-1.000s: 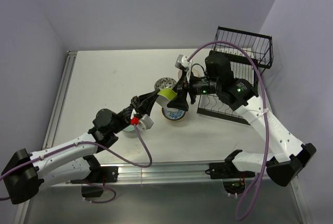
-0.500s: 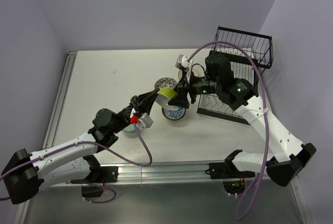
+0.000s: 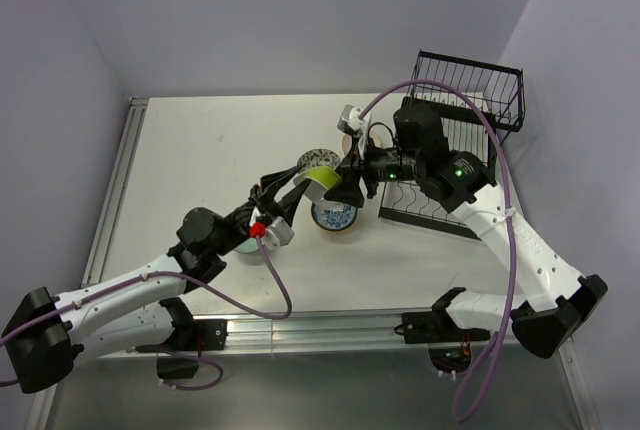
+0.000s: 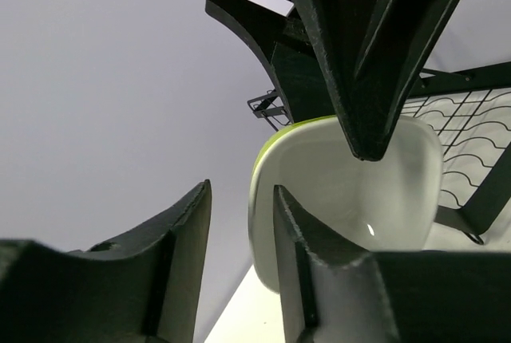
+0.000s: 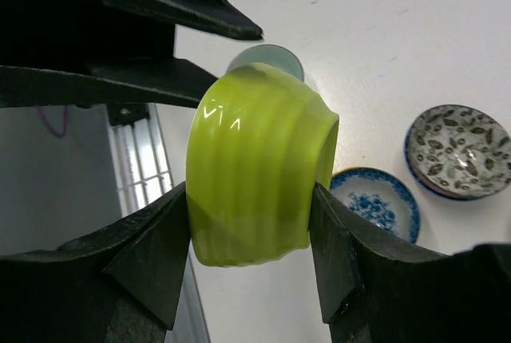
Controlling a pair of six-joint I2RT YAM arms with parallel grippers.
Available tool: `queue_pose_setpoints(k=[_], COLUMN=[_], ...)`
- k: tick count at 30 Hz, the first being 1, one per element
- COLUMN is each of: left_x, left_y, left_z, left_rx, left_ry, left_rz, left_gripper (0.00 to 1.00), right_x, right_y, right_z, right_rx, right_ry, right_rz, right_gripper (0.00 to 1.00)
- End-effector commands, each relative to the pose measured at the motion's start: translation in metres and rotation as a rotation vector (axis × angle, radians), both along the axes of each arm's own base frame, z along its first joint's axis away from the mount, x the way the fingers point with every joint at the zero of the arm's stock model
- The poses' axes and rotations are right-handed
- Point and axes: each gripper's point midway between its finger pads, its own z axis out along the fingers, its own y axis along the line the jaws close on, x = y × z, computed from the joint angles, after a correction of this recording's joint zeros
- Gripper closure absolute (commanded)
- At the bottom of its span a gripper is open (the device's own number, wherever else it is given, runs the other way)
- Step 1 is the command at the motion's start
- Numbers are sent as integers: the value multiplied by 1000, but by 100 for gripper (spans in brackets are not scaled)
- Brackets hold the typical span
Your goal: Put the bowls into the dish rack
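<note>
A lime-green bowl hangs on its side above the table, with my right gripper shut on its outer wall. In the top view this bowl sits between my right gripper and my left gripper. My left gripper is open. The bowl's rim stands in its gap beside the right-hand finger, and daylight shows on the other side. Three bowls lie on the table: a blue-and-white one, a dark floral one and a pale teal one. The black wire dish rack stands at the back right.
A beige bowl is partly hidden behind the right wrist. The left arm's forearm covers most of the teal bowl in the top view. A metal rail runs along the table's left edge, and walls close in at the back and sides.
My left gripper's jaws have parted and let go of the green bowl's rim. The right gripper stays clamped on the bowl. Neither arm has shifted much.
</note>
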Motion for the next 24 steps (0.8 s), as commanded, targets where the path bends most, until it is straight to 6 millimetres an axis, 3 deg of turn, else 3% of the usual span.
queue_pose_setpoints(k=[1,5,11,19,24], left_x=[-4,-3,5,25,41], left_y=[7,13,26,37,42], left_z=[12,7,1,3,6], left_rx=[-17,9,2,-38,-79], left_ry=[-22,2,105,240,321], left_rz=[8,35,101,213,289], left_gripper=[57,34,15,7,5], right_x=[11,22,31,50,68], right_y=[-13,-30,-60,-110,-133], right_z=[8,-6,-36,-81,-93], right_rx=[-17,-95,-255,-519,-631], right_ry=[-107,-165,-254,-383,-465], right_rz=[-59,-118,-183,-298,-382], right_gripper=[100,100,100,100,100])
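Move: My right hand already holds the lime bowl in the air, its far side still loosely between my left fingers, some 4 cm to the left hand's right. From my right hand the rack's lower tray centres about 22 cm ahead, 29 cm right and 28 cm below. On the table, roughly 29 cm down, the blue bowl lies about 10 cm straight ahead, the patterned bowls 21 cm ahead and 4 cm left. The rack is some 35 cm right of my left hand, 21 cm ahead and 30 cm down. With the pinch kept, my right hand carries the lime bowl out of the open left fingers, down and to the right towards the dish rack, about 16 cm in all and a little forward, speeding up as its fingers tip some 30 degrees further downward. My left hand spreads its fingers almost fully, backs off left about 3 cm and swings forward as much, turning slightly counter-clockwise. ##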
